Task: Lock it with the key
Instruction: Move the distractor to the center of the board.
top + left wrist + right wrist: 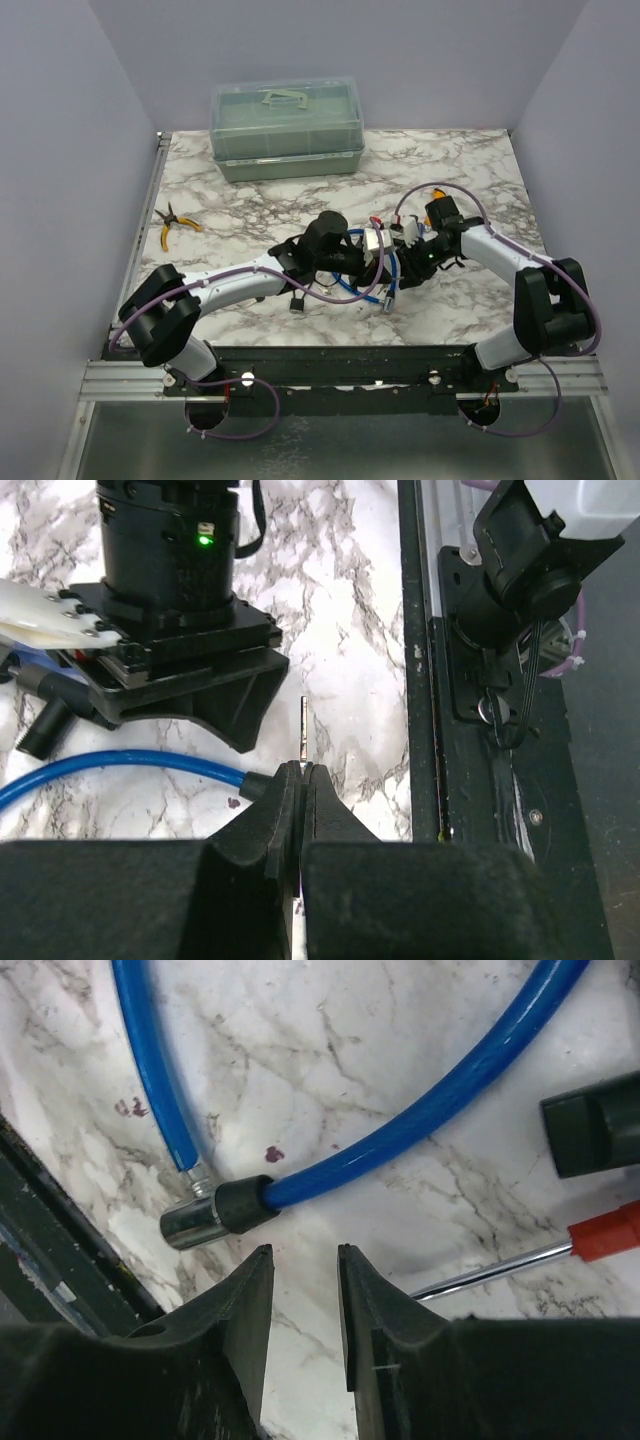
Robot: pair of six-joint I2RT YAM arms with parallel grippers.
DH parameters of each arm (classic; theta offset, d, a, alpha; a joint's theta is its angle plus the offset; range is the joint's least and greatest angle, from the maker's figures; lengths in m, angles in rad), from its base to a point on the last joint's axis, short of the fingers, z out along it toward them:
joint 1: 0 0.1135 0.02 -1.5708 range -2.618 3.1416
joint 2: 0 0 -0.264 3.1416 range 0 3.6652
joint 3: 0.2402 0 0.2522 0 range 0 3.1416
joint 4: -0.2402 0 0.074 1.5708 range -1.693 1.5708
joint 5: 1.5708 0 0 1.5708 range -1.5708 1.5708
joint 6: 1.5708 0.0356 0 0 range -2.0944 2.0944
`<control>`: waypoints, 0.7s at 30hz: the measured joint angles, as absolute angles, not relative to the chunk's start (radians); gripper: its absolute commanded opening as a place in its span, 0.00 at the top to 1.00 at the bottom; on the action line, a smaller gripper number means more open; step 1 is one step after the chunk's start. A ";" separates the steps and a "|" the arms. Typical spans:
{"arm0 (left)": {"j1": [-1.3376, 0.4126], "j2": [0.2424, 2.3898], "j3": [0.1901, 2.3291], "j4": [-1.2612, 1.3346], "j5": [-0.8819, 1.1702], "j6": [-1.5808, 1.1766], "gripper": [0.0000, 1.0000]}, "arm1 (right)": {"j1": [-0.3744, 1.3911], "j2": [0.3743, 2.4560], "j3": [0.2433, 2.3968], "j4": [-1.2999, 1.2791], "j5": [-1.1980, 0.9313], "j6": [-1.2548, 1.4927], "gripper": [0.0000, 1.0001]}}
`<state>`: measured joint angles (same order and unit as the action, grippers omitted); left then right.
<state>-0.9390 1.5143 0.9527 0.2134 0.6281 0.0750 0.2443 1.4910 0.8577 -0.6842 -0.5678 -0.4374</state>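
My left gripper (301,770) is shut on the key (303,730), whose thin metal blade shows edge-on past the fingertips, well above the marble. The lock is a blue cable (420,1110) with a black collar and a chrome end (190,1225) lying on the table. My right gripper (303,1252) hovers just short of that chrome end, jaws apart with only marble between them. In the top view both grippers meet at the table's middle, left (372,262) and right (393,285), over the blue cable (352,290).
A red-handled screwdriver (600,1232) lies right of my right gripper. A green toolbox (287,128) stands at the back. Yellow pliers (176,226) lie at the left edge. The black front rail (440,680) runs close beside my left gripper.
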 measured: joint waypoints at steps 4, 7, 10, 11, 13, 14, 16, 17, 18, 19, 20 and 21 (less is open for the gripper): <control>-0.939 1.514 0.938 0.206 0.623 0.077 1.00 | 0.249 1.560 0.871 -0.649 -0.530 -0.434 0.62; -0.939 1.515 0.938 0.200 0.620 0.089 1.00 | 0.244 1.605 0.880 -0.643 -0.492 -0.438 0.61; -0.939 1.517 0.938 0.199 0.619 0.101 1.00 | 0.228 1.608 0.889 -0.642 -0.459 -0.454 0.61; -0.939 1.519 0.938 0.199 0.619 0.107 1.00 | 0.218 1.610 0.892 -0.642 -0.453 -0.463 0.61; -0.939 1.529 0.938 0.199 0.619 0.121 1.00 | 0.185 1.613 0.900 -0.642 -0.434 -0.482 0.61; -0.939 1.536 0.939 0.200 0.617 0.126 1.00 | 0.163 1.618 0.908 -0.643 -0.425 -0.491 0.61; -0.939 1.560 0.948 0.197 0.614 0.139 1.00 | 0.117 1.638 0.936 -0.643 -0.403 -0.510 0.61; -0.939 1.579 0.959 0.195 0.612 0.143 1.00 | 0.096 1.650 0.953 -0.642 -0.392 -0.519 0.61; -0.939 1.597 0.972 0.192 0.609 0.146 1.00 | 0.078 1.664 0.971 -0.641 -0.381 -0.529 0.61; -0.940 1.612 0.982 0.193 0.606 0.149 1.00 | 0.061 1.678 0.987 -0.639 -0.375 -0.537 0.61; -0.940 1.628 0.993 0.192 0.604 0.152 1.00 | 0.047 1.691 1.003 -0.639 -0.370 -0.545 0.61; -0.941 1.647 1.007 0.192 0.601 0.157 1.00 | 0.033 1.701 1.016 -0.637 -0.363 -0.554 0.61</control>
<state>-0.9405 1.6466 1.0073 0.1921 0.6014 0.1570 0.0334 1.7008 1.0164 -0.6373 -0.3626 -0.5537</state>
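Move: The screwdriver's red collar lies about 7 cm ahead of the right hand and 8 cm to its right, some 3 cm below. Left of that collar, the black T-connector lies about 12 cm ahead of the right hand and 5 cm to its right. The blue hose's metal end is about 5 cm back and 2 cm left, and the orange tool roughly 21 cm out and 10 cm right. From the left hand the collar is some 9 cm ahead, 11 cm right and 13 cm down. A part-open right finger comes against the screwdriver near its red collar and pushes it aside: the right hand first sinks nearly 3 cm, then sweeps low, rightward and forward about 8 cm each way, away from the blue hose's end, the wrist turning some 15 degrees. The left hand, fingers still shut, sinks about 4 cm near the hose, easing forward. ##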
